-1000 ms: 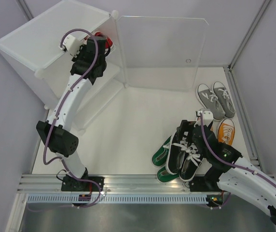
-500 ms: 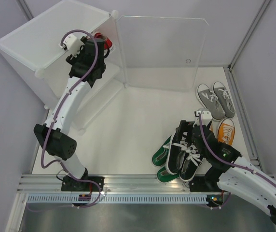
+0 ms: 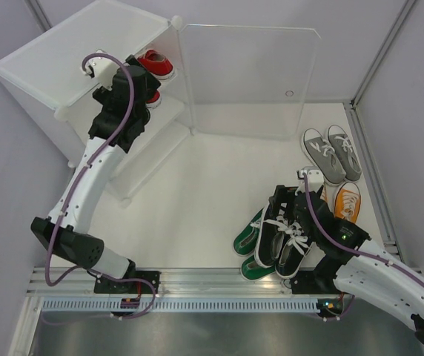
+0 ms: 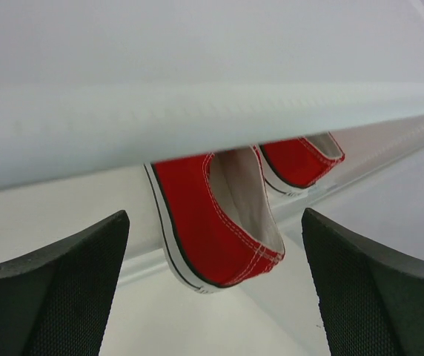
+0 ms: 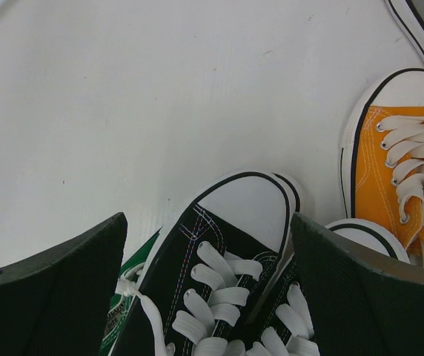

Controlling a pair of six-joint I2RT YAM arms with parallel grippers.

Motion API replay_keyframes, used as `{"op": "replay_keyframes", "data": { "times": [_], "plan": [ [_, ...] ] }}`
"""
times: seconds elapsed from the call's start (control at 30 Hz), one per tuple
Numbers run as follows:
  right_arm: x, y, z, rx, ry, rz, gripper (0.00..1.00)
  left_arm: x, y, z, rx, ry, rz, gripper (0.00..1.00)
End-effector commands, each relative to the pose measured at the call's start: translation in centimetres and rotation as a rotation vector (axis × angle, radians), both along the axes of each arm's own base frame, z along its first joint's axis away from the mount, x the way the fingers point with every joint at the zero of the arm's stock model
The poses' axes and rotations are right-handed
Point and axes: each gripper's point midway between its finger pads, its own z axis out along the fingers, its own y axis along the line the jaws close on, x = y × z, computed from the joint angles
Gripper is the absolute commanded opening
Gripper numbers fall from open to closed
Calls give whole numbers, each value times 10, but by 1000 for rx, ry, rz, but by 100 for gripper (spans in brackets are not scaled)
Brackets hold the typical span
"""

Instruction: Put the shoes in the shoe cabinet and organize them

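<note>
The white shoe cabinet (image 3: 64,55) stands at the back left, its clear door (image 3: 249,81) swung open. Two red shoes (image 3: 156,63) sit on a shelf inside it. In the left wrist view, one red shoe's heel (image 4: 212,222) hangs over the shelf edge, the other red shoe (image 4: 301,159) behind it. My left gripper (image 4: 213,248) is open and empty just in front of that heel, and hovers by the cabinet mouth (image 3: 139,83). My right gripper (image 5: 208,222) is open, its fingers on either side of a black shoe's toe (image 5: 230,230). The black pair (image 3: 286,233) lies at the front right.
Green shoes (image 3: 250,239) lie under and left of the black pair. An orange shoe (image 3: 348,202) sits to their right and a grey pair (image 3: 332,152) further back. A metal rail (image 3: 197,285) runs along the near edge.
My left gripper has opened, let go of the red shoe on the shelf and drawn back from the cabinet. The right arm has hardly moved.
</note>
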Motion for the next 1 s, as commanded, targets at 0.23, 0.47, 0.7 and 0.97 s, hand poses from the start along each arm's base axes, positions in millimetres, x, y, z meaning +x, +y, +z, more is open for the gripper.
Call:
{"op": "replay_keyframes", "data": {
  "times": [0.23,0.47,0.7,0.97],
  "plan": [
    [2,6,4,18,-18,20,94,-9,-46,-9,242,97,-166,100],
    [2,7,2,21,-20,24,94,1,-43,-28,265,191,-123,99],
    [2,9,0,18,-15,34,94,15,-32,-39,269,242,-78,88],
    [3,10,-1,17,-15,35,94,26,-21,-47,267,268,-58,74]
  ]
}}
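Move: The left hand, empty and wide open at the cabinet's mouth, is set for the nearer red shoe on the upper shelf, whose middle is about 7 cm ahead, 3 cm left and 8 cm below it, heel towards the hand. The other red shoe sits roughly 14 cm ahead, 1 cm right and equally low; the cabinet top's front edge is some 3 cm ahead, 4 cm left and 2 cm up. From the right hand the nearer shoe is about 28 cm ahead, 40 cm left and 16 cm higher. The left fingers come to straddle the nearer red shoe's heel and partly close around it, seeming to touch its sides by the end. The hand first swings right about 5 cm, slightly back, then sinks some 5 cm while easing forward, tipping fingers-down about 15 degrees and rolling its left side up; finally it drifts back left a little as the fingers narrow. ##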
